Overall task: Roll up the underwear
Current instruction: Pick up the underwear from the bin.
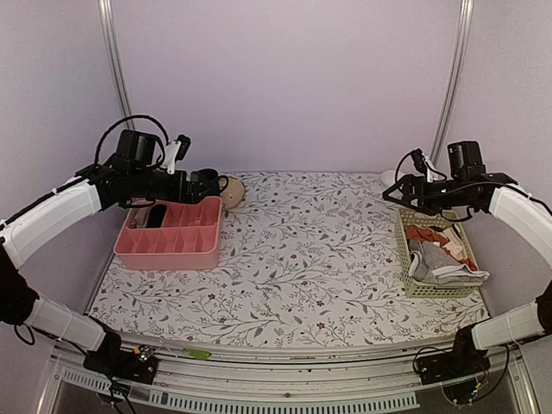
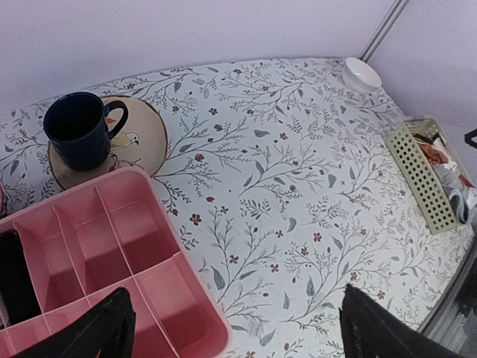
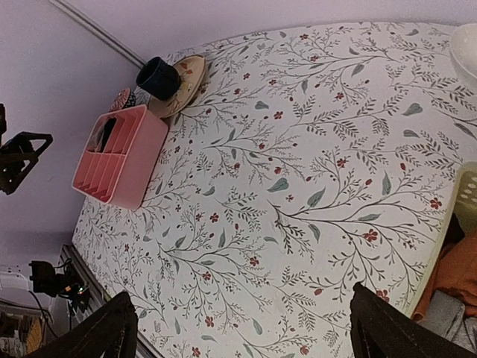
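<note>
The grey underwear lies bunched in a pale green basket at the table's right edge, among other clothes. A strip of grey cloth also shows in the right wrist view and in the left wrist view. My right gripper hangs in the air above the basket's far left corner, jaws wide open and empty. My left gripper hovers over the back of the pink tray, jaws wide open and empty. Neither gripper touches the underwear.
The basket also holds an orange-red garment and a white cloth. The pink divided tray at the left has a dark item in it. A navy mug stands on a tan plate. A white bowl sits at the back right.
</note>
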Tool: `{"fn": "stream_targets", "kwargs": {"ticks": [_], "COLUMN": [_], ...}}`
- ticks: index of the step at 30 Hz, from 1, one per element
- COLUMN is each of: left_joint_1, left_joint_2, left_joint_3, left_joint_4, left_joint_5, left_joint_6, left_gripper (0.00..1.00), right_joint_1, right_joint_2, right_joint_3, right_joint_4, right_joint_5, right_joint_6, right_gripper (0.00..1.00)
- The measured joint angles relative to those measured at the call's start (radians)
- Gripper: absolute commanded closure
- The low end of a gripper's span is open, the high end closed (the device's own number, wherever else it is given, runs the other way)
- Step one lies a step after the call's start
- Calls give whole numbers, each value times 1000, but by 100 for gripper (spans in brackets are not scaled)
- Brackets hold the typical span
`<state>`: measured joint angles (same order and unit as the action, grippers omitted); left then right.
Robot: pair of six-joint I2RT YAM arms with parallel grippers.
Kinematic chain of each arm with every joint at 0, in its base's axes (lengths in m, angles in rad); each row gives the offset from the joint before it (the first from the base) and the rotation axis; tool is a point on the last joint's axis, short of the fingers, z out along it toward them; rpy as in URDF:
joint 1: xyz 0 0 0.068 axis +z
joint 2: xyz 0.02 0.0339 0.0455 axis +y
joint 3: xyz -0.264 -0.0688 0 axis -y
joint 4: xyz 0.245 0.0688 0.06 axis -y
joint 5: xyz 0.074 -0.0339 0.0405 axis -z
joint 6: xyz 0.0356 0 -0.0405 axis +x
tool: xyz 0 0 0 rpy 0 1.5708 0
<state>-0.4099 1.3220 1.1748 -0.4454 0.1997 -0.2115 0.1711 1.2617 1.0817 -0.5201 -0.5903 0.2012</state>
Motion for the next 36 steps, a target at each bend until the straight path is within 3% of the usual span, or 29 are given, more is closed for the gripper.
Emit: {"fn": "stream_targets", "kwargs": {"ticks": [6,10,16,25,34,36], "left_joint_1": [0,0,0,-1,-1,-2], "left_joint_2": [19,29,82,141,125,117], "left_joint_3": [0,0,7,31,22,19], "left_joint_4": [-1,0,0,0,-1,-2], "left_joint_5": [-24,-30,-25,-5,-25,-31], "left_joint_6": [-18,-25,-26,-26,-26,-26], "left_gripper": [4,4,4,4,4,4], "right_joint_1": [-190,-217,-212,-180,-111,-111], "right_joint_2": [-16,-114,-227,-150,-37,-37], "right_joint_3": [24,-13,-132,-257,-229,-166], "right_joint_4": [-153,-279,-406,-383,-341,-370], "right_joint_5": [89,139,141,148,160,182], "right_joint_6": [37,103,154,194,196,196], "right_gripper": [20,32,34,39,96,100]}}
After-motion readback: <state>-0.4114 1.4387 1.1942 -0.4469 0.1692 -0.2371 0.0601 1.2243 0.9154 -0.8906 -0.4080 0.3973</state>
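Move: The grey underwear lies in the green bin, its middle about 11 cm back and 11 cm right of my right hand and some 14 cm below. Next to it in the bin, the orange cloth is about 4 cm back, 10 cm right and 14 cm down from that hand. The white bowl stands roughly 13 cm ahead, 1 cm right and 20 cm below. From my left hand the underwear lies about 13 cm back, 46 cm right and 15 cm lower. I swing my right hand rightward, then draw it back and down about 13 cm into the bin, tipping the fingers down some 35 degrees and turning about 20 clockwise. I shut the fingers on the left part of the grey underwear, pinch it and start up about 2 cm. My open, empty left hand sinks some 4 cm near the pink organizer. ##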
